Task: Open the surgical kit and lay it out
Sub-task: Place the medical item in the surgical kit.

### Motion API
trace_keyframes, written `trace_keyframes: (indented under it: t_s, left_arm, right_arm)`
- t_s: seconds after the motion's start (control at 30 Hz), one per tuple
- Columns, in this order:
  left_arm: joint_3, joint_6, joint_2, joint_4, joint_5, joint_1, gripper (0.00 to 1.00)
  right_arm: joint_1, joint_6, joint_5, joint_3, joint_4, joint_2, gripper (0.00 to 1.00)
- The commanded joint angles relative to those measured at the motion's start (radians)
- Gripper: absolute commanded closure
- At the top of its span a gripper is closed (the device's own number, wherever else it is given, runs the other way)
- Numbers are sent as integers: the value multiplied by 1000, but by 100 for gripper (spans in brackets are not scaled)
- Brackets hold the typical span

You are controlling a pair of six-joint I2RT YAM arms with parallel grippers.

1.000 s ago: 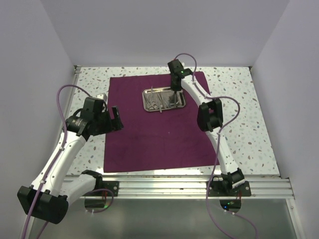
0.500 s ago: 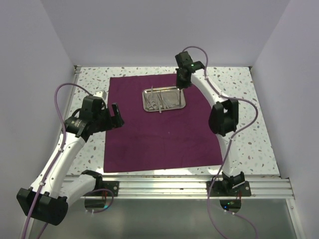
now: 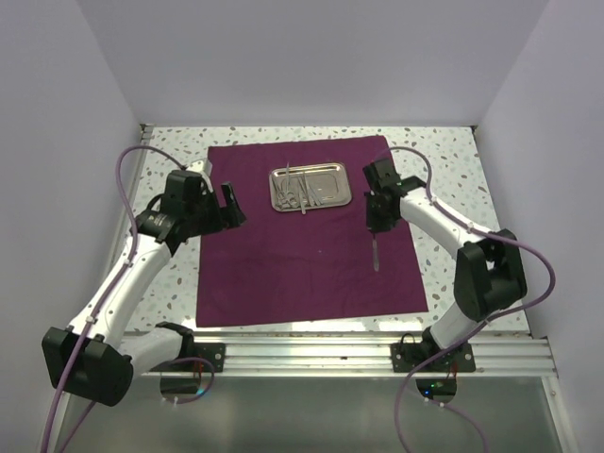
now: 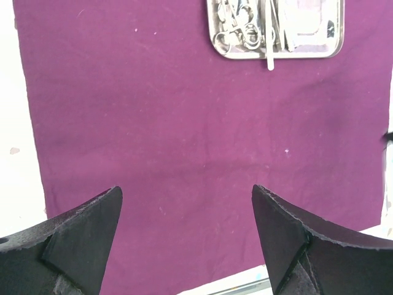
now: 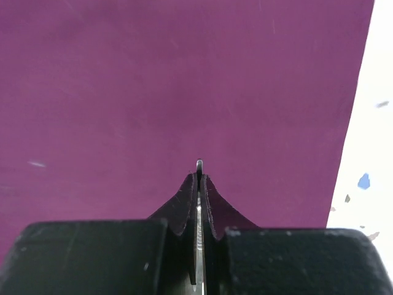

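The dark purple cloth (image 3: pixel 302 255) lies spread flat on the table. The steel tray (image 3: pixel 310 188) sits on its far middle with several silver instruments inside; it also shows in the left wrist view (image 4: pixel 276 31), with ring-handled instruments (image 4: pixel 236 34) and one slim tool over the near rim. My right gripper (image 3: pixel 377 226) is shut on a slim silver instrument (image 3: pixel 376 253) that hangs above the cloth's right part; its tip shows between the fingers (image 5: pixel 199 165). My left gripper (image 3: pixel 226 203) is open and empty above the cloth's left edge.
The speckled white table (image 3: pixel 472 236) runs around the cloth. A metal rail (image 3: pixel 377 354) lines the near edge. Pale walls close in the back and both sides.
My right gripper has moved from the tray toward the near right with a silver instrument in it. My left gripper has shifted a little farther and rightward.
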Motion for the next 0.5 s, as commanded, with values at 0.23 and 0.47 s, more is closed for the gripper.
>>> trace_keyframes:
  t_s: [0.23,0.47]
  left_arm:
    - [29,23,-6,67,15,-8,10]
    - [-4,49,-64,13,-34,-8,10]
  right_arm:
    - [0,23,4,-134,101,-81,54]
    - [1,22,20,40,28,-76,11]
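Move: The right hand holds the slim silver medical item by its far end. The cloth spot for the item's middle is about 6 cm back of that hand, neither left nor right, and 8 cm below. The instrument tray is some 23 cm ahead and 14 cm to the left, the cloth's right edge about 9 cm to the right and level, both on the table. From the left hand the spot lies roughly 28 cm right, 2 cm back and 16 cm below. The right hand lets go of the medical item low over the cloth: still pinching it, the hand sinks about 4 cm and draws back nearly as much, drifting a little right. The fingers then open from shut to nearly wide as the hand backs off the item, up some 3.5 cm and forward about 3 cm. ##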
